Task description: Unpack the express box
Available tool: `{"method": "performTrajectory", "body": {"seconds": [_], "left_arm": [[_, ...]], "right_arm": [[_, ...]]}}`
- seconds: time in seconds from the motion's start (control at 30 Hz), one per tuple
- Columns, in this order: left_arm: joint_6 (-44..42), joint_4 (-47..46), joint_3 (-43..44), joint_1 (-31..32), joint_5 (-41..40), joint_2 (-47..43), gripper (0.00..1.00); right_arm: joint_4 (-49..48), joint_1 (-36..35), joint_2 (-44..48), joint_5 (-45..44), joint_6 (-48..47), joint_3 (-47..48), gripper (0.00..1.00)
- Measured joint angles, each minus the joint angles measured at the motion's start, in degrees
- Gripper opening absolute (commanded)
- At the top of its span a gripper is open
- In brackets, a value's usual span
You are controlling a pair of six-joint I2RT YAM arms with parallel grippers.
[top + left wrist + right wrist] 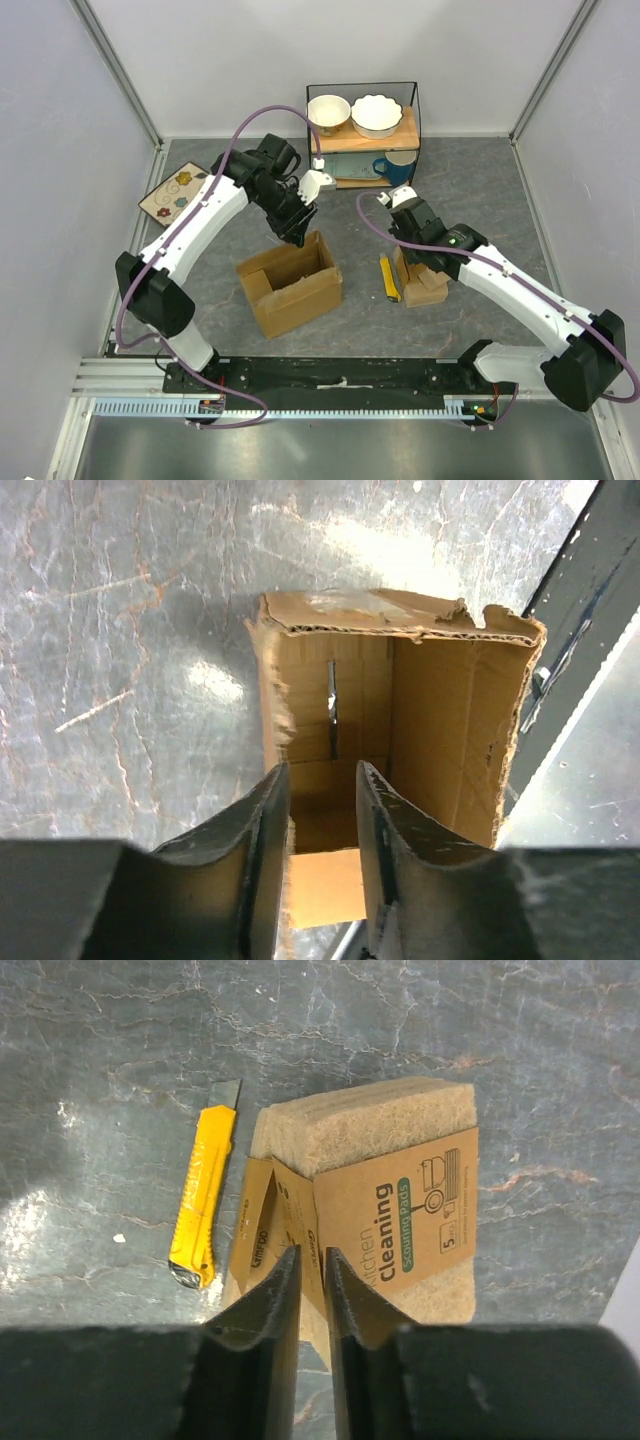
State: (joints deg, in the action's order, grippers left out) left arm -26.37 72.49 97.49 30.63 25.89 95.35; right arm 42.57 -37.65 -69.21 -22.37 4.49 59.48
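The express box (290,285), a brown carton with its flaps open, stands mid-table. In the left wrist view its inside (450,720) shows only bare cardboard walls and floor. My left gripper (297,237) hangs over the box's far rim, jaws parted (322,770) with nothing between them. To the right, a smaller cardboard-sleeved pack of scouring pads (400,1200) lies on the table (425,290). My right gripper (312,1252) hovers well above it, jaws a narrow slit apart with nothing between them. A yellow utility knife (205,1195) lies left of the pack (388,279).
A black wire rack (418,110) at the back holds two white bowls (328,112) on a wooden shelf and a blue mug (397,168) below. A patterned square plate (172,192) lies at the back left. Walls close in on both sides.
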Motion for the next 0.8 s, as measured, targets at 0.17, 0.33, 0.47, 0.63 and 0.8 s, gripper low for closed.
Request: {"method": "performTrajectory", "body": {"seconds": [0.17,0.33,0.47,0.63,0.8], "left_arm": [[0.3,-0.6,0.4,0.0,0.2,0.3,0.99],[1.0,0.4,1.9,0.0,0.2,-0.5,0.99],[1.0,2.6,5.7,-0.1,0.1,-3.6,0.99],[0.9,2.9,8.3,-2.7,-0.1,-11.4,0.99],[0.8,2.3,3.3,-9.9,-0.3,-20.7,0.99]], "right_arm": [[0.0,0.0,-0.8,0.7,0.7,0.0,0.98],[0.8,0.0,-0.7,2.4,1.0,2.3,0.98],[0.7,0.0,-0.5,5.6,1.9,7.3,0.98],[-0.6,0.0,-0.3,10.0,5.7,14.5,0.98],[-3.9,0.0,-0.7,16.1,10.0,16.8,0.98]]}}
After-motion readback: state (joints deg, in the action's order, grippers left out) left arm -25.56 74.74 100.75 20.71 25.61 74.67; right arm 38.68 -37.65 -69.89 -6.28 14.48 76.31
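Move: The open express box lies about 15 cm under the left hand, its middle some 5 cm back and 2 cm to the right. The scouring pads sit about 12 cm below the right hand, 2 cm ahead and 4 cm to its right; the yellow knife lies some 15 cm below that hand, 5 cm to its left and 1 cm back. Both hands spread wide, lifting some 12 cm and leftward, clear of box and pads, right rolling 30 degrees. ##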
